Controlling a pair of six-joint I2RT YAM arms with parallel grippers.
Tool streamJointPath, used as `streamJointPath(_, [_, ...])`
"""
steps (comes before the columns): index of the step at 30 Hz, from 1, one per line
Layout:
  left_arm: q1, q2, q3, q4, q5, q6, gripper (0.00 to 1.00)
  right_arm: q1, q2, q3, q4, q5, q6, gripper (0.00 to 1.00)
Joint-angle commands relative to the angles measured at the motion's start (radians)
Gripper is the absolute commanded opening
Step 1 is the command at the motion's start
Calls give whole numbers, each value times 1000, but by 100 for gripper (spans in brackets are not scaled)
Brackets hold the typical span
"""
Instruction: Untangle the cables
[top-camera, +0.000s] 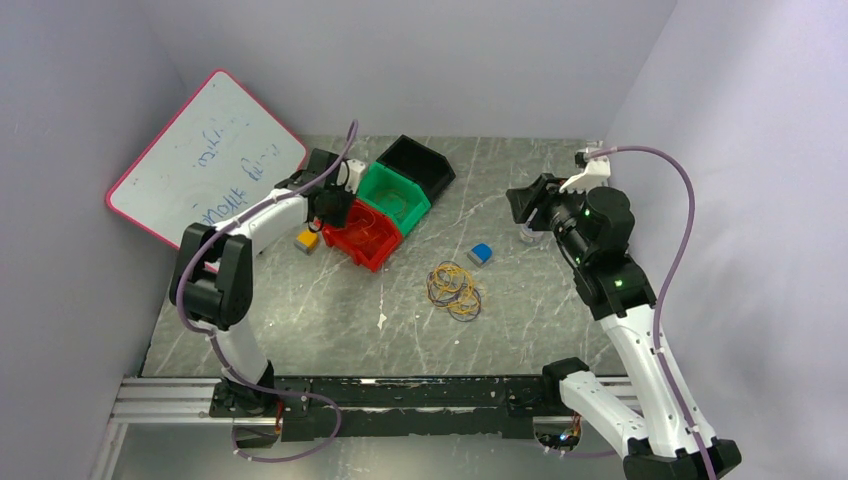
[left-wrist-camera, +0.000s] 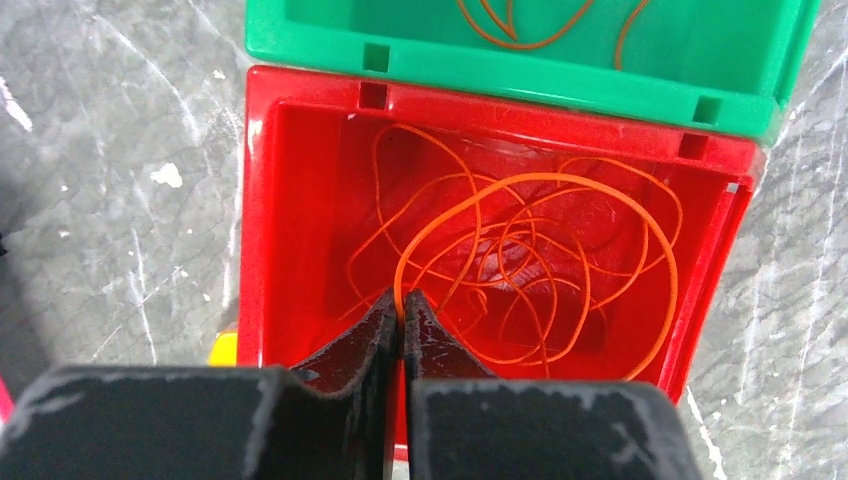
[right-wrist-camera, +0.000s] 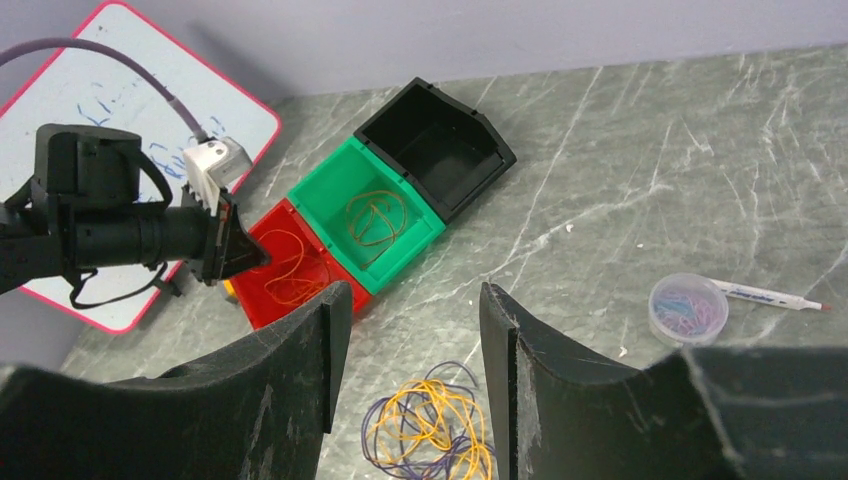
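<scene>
Loose orange cable (left-wrist-camera: 560, 185) lies coiled in the red bin (left-wrist-camera: 255, 200). My left gripper (left-wrist-camera: 402, 298) hangs over that bin's near side, jaws shut with one strand of the orange cable pinched between the tips. From above, the left gripper (top-camera: 330, 212) sits at the red bin's (top-camera: 365, 235) left edge. A clump of yellow and dark purple cables (top-camera: 455, 290) lies on the table's middle. My right gripper (right-wrist-camera: 412, 295) is raised high above that clump (right-wrist-camera: 430, 425), open and empty. Another orange cable (right-wrist-camera: 375, 215) rests in the green bin (right-wrist-camera: 330, 180).
A black bin (top-camera: 420, 165) stands behind the green bin (top-camera: 395, 195). A whiteboard (top-camera: 210, 155) leans at the back left. A yellow block (top-camera: 307, 241) sits left of the red bin, a blue object (top-camera: 480, 254) right of it. A round clip tub (right-wrist-camera: 687, 308) and marker (right-wrist-camera: 775, 296) lie at right.
</scene>
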Motion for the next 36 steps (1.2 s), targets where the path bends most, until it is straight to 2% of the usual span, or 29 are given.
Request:
streamJointPath(1, [7, 25, 53, -36, 43, 17, 11, 4, -5, -40, 18, -1, -1, 53])
streamJointPath(5, [6, 48, 77, -47, 54, 11, 13, 4, -6, -47, 16, 1, -1, 54])
streamJointPath(11, [5, 138, 167, -125, 17, 6, 7, 4, -6, -55, 25, -8, 4, 54])
streamJointPath(19, [-10, 173, 183, -150, -48, 11, 9, 4, -10, -48, 8, 2, -3, 54])
streamJointPath(29, [-13, 21, 128, -101, -61, -6, 42, 4, -5, -52, 16, -12, 5, 54])
streamJointPath(36, [-14, -61, 126, -91, -54, -14, 52, 4, -5, -54, 16, -15, 8, 54])
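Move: The left fingers, still nearly shut on the orange cable, hang over the near-left part of the red bin. The bin's middle is about 4 cm to their right, 1 cm back and 4 cm below. The green bin lies some 10 cm right and 7 cm ahead, the yellow block about 8 cm left and 4 cm back. From the idle right hand, the red bin is roughly 30 cm left, 10 cm ahead and 30 cm below. Lower the left gripper about 3 cm more towards the red bin, easing a little forward and partway back as it tips slightly further down. At the bottom, open the fingers to about half to let go of the orange cable, then lift straight up some 7 cm, tilting back. Let the open right hand sink 2 cm early on, then hold still. ##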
